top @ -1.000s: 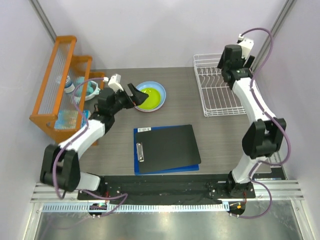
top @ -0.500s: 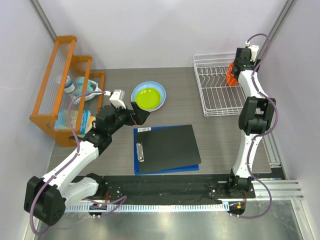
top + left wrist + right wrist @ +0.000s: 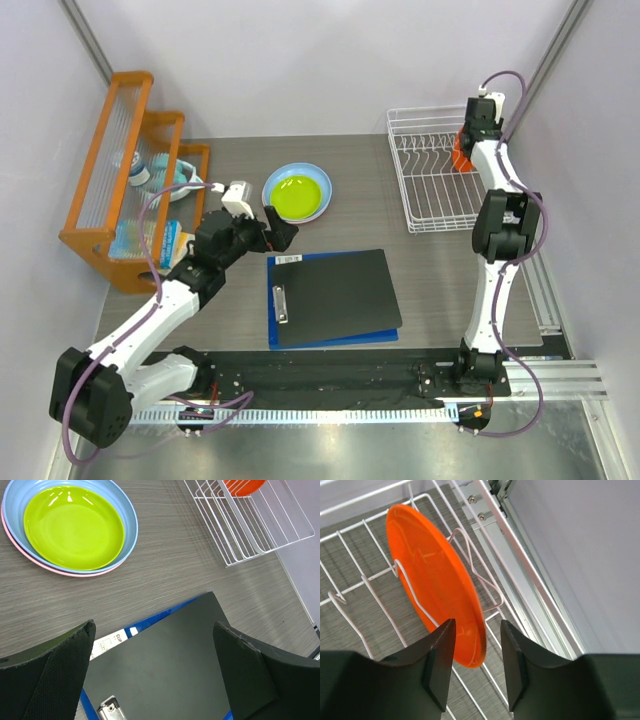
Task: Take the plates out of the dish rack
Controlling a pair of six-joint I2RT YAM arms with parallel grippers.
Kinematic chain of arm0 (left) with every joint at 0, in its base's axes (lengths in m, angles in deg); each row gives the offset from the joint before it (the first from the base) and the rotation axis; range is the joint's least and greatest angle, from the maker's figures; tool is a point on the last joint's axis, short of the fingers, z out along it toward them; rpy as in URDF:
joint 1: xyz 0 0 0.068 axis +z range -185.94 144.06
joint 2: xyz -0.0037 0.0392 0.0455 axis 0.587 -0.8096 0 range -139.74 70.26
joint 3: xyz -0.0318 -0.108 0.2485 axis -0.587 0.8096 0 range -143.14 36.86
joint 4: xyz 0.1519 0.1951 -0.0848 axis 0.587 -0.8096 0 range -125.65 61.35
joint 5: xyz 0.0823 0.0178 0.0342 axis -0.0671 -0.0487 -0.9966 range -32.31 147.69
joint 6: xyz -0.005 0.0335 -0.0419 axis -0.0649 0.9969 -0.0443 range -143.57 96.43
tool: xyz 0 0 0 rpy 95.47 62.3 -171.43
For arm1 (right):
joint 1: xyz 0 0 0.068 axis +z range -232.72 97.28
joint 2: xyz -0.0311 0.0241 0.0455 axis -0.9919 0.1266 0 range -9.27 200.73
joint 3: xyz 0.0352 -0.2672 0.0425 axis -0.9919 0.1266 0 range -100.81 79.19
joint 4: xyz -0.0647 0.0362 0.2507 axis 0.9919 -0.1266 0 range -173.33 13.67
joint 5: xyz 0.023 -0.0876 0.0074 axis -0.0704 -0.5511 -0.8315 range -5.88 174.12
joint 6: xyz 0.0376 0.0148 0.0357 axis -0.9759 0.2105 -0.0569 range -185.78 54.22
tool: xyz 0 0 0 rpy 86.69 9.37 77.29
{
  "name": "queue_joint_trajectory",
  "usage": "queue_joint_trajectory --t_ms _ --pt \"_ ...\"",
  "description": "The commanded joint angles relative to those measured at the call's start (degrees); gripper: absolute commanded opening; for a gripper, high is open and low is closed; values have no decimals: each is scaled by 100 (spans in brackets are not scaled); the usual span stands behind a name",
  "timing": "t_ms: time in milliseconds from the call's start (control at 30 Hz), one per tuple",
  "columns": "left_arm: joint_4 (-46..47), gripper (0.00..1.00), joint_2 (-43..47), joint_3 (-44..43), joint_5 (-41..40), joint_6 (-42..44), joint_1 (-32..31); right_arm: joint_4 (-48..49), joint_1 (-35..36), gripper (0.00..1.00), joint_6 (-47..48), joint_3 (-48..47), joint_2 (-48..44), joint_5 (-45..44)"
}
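Note:
The white wire dish rack [image 3: 430, 195] stands at the back right. An orange plate [image 3: 435, 580] stands on edge between its tines at the far right end. My right gripper [image 3: 477, 625] comes down over that plate's near rim, one finger on each side. A gap still shows at the right finger, but it is closing. The lime green plate [image 3: 298, 195] lies in the light blue plate [image 3: 131, 525], which lies on the pink plate [image 3: 30, 562], mid-table. My left gripper [image 3: 154, 626] hangs wide open and empty over the clipboard's top edge.
A black clipboard on a blue one [image 3: 335, 295] lies front centre. An orange stepped shelf rack [image 3: 120, 170] with a teal cup [image 3: 175, 180] fills the left side. A metal rail and the wall [image 3: 560, 555] run close along the dish rack's right side.
My right gripper moved to the rack's far right end and its jaws narrowed around the orange plate's rim. The left arm drew back from the plate stack toward the clipboard.

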Motion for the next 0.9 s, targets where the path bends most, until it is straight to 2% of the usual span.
queue_joint_trajectory --t_ms 0,67,100,133,200,233,267,433,567,700,867 --pt "116 99 -2 3 -57 83 20 69 9 42 97 -337 91 234" --pt "72 99 -11 -6 -65 109 20 69 9 37 123 -381 144 253" --pt "55 100 -11 -6 -83 109 20 77 9 31 123 -390 144 279" --pt "55 99 -2 3 -92 109 20 77 9 18 123 -390 144 322" --pt "72 99 -11 12 -118 101 20 95 9 13 123 -390 144 358" --pt "63 99 -11 20 -127 109 20 86 9 6 132 -390 135 401" --pt "72 99 -28 29 -127 101 20 86 35 3 123 -381 92 393" --pt "195 99 -151 55 -83 30 20 217 185 1 447 -188 -198 -45" --pt "195 99 -204 38 -100 4 20 832 457 1 799 338 -672 -1369" --pt "81 100 -195 11 -206 -5 20 1867 702 1 1195 1146 -1252 -2180" --pt "37 99 -160 -6 -250 -40 20 2362 835 1 1336 1693 -1974 -2419"
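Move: The orange plate stands on edge just below the half-open right fingers, its middle about 4 cm ahead, 2 cm left and 6 cm down, with its near upper rim in the gap. The wire rack's middle is roughly 7 cm left of that hand, 3 cm back and 11 cm down. From the idle left hand, the orange plate is some 33 cm ahead, 50 cm right and 12 cm lower. Dipping slightly, the right fingers pinch the orange plate's near rim, then lift about 6 cm, drawing back and left. ##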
